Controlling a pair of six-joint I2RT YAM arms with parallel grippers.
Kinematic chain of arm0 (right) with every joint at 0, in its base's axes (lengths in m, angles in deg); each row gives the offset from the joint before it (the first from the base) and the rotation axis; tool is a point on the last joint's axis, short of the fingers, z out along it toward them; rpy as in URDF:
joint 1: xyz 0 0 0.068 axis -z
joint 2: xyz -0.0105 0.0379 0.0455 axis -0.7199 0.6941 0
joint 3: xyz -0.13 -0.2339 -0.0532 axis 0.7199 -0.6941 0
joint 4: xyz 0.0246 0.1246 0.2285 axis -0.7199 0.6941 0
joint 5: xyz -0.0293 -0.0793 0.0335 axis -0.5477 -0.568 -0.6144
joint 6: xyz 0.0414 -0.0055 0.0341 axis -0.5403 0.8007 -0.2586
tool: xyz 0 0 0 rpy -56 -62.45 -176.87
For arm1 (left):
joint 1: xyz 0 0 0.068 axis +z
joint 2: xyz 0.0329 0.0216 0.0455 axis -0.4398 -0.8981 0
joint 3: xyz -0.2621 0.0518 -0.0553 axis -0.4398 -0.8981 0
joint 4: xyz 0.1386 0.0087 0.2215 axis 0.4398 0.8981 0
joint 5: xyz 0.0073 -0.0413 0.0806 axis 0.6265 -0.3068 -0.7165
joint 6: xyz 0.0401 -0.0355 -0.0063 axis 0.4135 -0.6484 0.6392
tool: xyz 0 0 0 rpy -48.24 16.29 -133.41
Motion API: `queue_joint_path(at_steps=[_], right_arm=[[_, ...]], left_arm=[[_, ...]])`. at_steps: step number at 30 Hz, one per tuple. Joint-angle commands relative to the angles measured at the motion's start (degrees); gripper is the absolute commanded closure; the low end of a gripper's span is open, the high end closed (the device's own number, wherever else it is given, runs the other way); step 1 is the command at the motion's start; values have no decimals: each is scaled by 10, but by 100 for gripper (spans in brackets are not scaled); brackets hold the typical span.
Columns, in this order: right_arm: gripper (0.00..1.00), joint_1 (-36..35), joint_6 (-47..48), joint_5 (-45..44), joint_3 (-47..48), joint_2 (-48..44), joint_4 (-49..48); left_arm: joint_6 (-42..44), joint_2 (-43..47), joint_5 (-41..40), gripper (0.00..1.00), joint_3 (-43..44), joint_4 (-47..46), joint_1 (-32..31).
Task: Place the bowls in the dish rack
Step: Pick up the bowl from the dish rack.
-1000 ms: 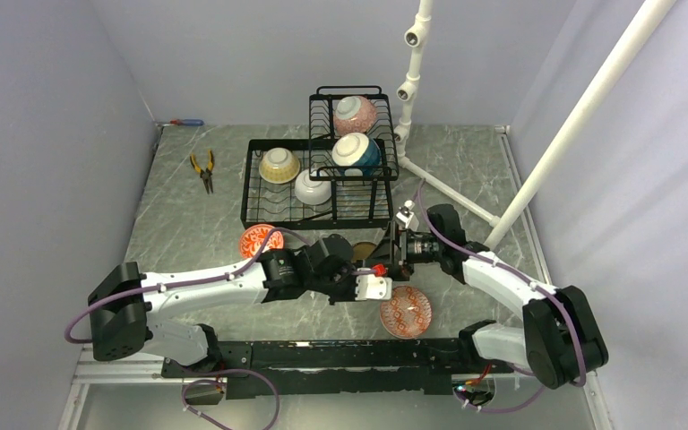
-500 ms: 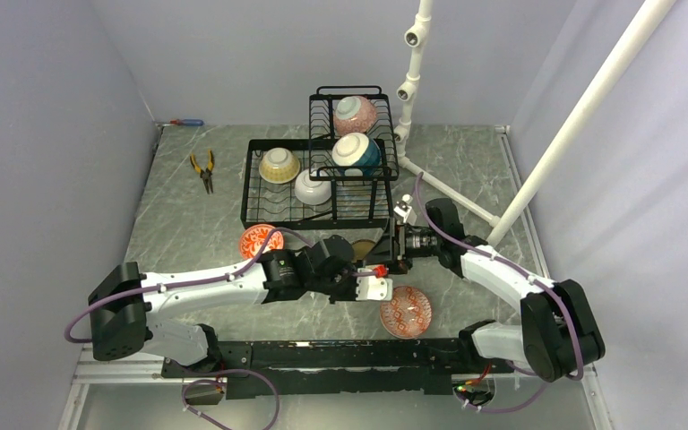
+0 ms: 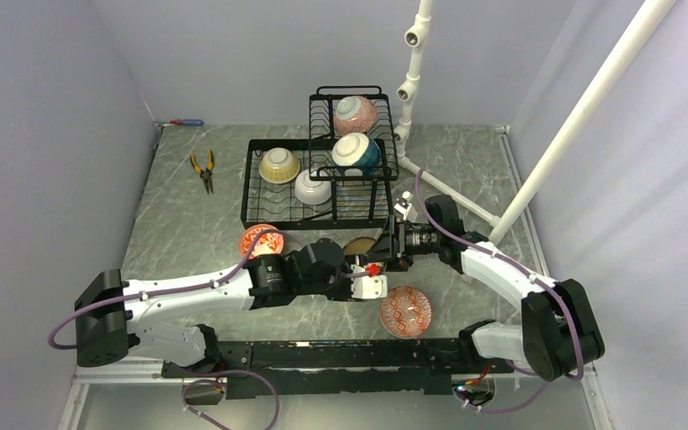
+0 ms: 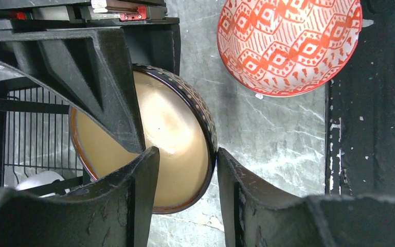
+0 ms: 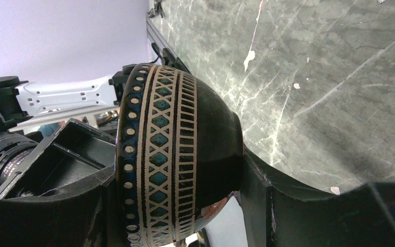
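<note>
A dark bowl (image 3: 361, 245) with a tan inside (image 4: 169, 134) and a blue-and-cream banded outside (image 5: 180, 154) hangs tilted on edge just in front of the dish rack (image 3: 247, 188). My right gripper (image 5: 177, 170) is shut on it, one finger inside the rim and one against its foot. My left gripper (image 4: 187, 150) stands open astride the rim, its inner finger clear of the wall. A red-patterned bowl (image 3: 405, 311) (image 4: 288, 46) and a second red bowl (image 3: 261, 241) sit on the table. In the rack are cream (image 3: 279, 164), white (image 3: 313, 187), teal-and-white (image 3: 356, 153) and pink (image 3: 355, 114) bowls.
Orange-handled pliers (image 3: 203, 168) lie left of the rack. A white pipe stand (image 3: 412, 72) rises behind the rack's right side, with a long white pipe (image 3: 582, 107) slanting to the right. Both forearms cross the table's front half.
My left jaws have opened off the bowl's rim. My right jaws closed onto the bowl and hold it. The left arm's rear link has swung leftward.
</note>
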State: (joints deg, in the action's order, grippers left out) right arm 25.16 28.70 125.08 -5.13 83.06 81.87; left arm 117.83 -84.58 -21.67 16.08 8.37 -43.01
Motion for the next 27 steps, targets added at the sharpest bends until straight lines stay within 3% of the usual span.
queue_joint_path(at_steps=[1,9,12,14,16,17,20,22,24,27], right_arm=[[100,-1,-7,20,33,-2,-17],[100,-1,-14,27,49,-7,-12],[100,-1,-6,26,56,-10,-1],[100,-1,5,25,61,-11,9],[100,-1,41,21,73,-12,40],[94,-1,71,8,88,-13,70],[49,-2,152,-33,138,-30,143],[28,-2,194,-54,154,-51,162],[17,-1,229,-81,163,-76,173],[13,-1,262,-112,148,-118,153]], left_arm=[[10,15,-32,51,-16,-22,-6],[11,3,-36,56,-38,-39,-7],[13,-1,-44,74,-37,-41,-7],[11,-2,-60,96,-31,-38,-8],[0,0,-80,97,-20,-21,-7],[-3,2,-78,97,-14,-7,-7],[-2,23,-68,97,-11,17,-7],[-5,49,-53,97,-18,28,-7],[-5,81,-40,97,-32,35,-8],[-6,128,-25,97,-50,59,-7]])
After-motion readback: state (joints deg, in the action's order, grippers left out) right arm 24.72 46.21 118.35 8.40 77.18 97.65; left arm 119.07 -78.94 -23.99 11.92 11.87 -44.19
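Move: The brown bowl, still held by my right hand, has its middle some 4 cm ahead of my left hand and about level with it, its near rim already between my open left fingers. From my right hand the bowl's middle is about 1 cm back and 2 cm left. On the table some 14 cm below my left hand, the red patterned bowl lies about 6 cm back and 8 cm right, the orange bowl 8 cm ahead and 23 cm left. The white bowl in the rack is about 20 cm ahead, 12 cm left and 12 cm lower. I sink my open left hand about 2.5 cm farther over the brown bowl's near rim, pinch the wall, one finger inside and one outside, then ease back and up a little and swing left. My right hand holds until that grip is made, then opens wider and pulls clear, rising about 5 cm and slightly forward while rolling some 20 degrees. ##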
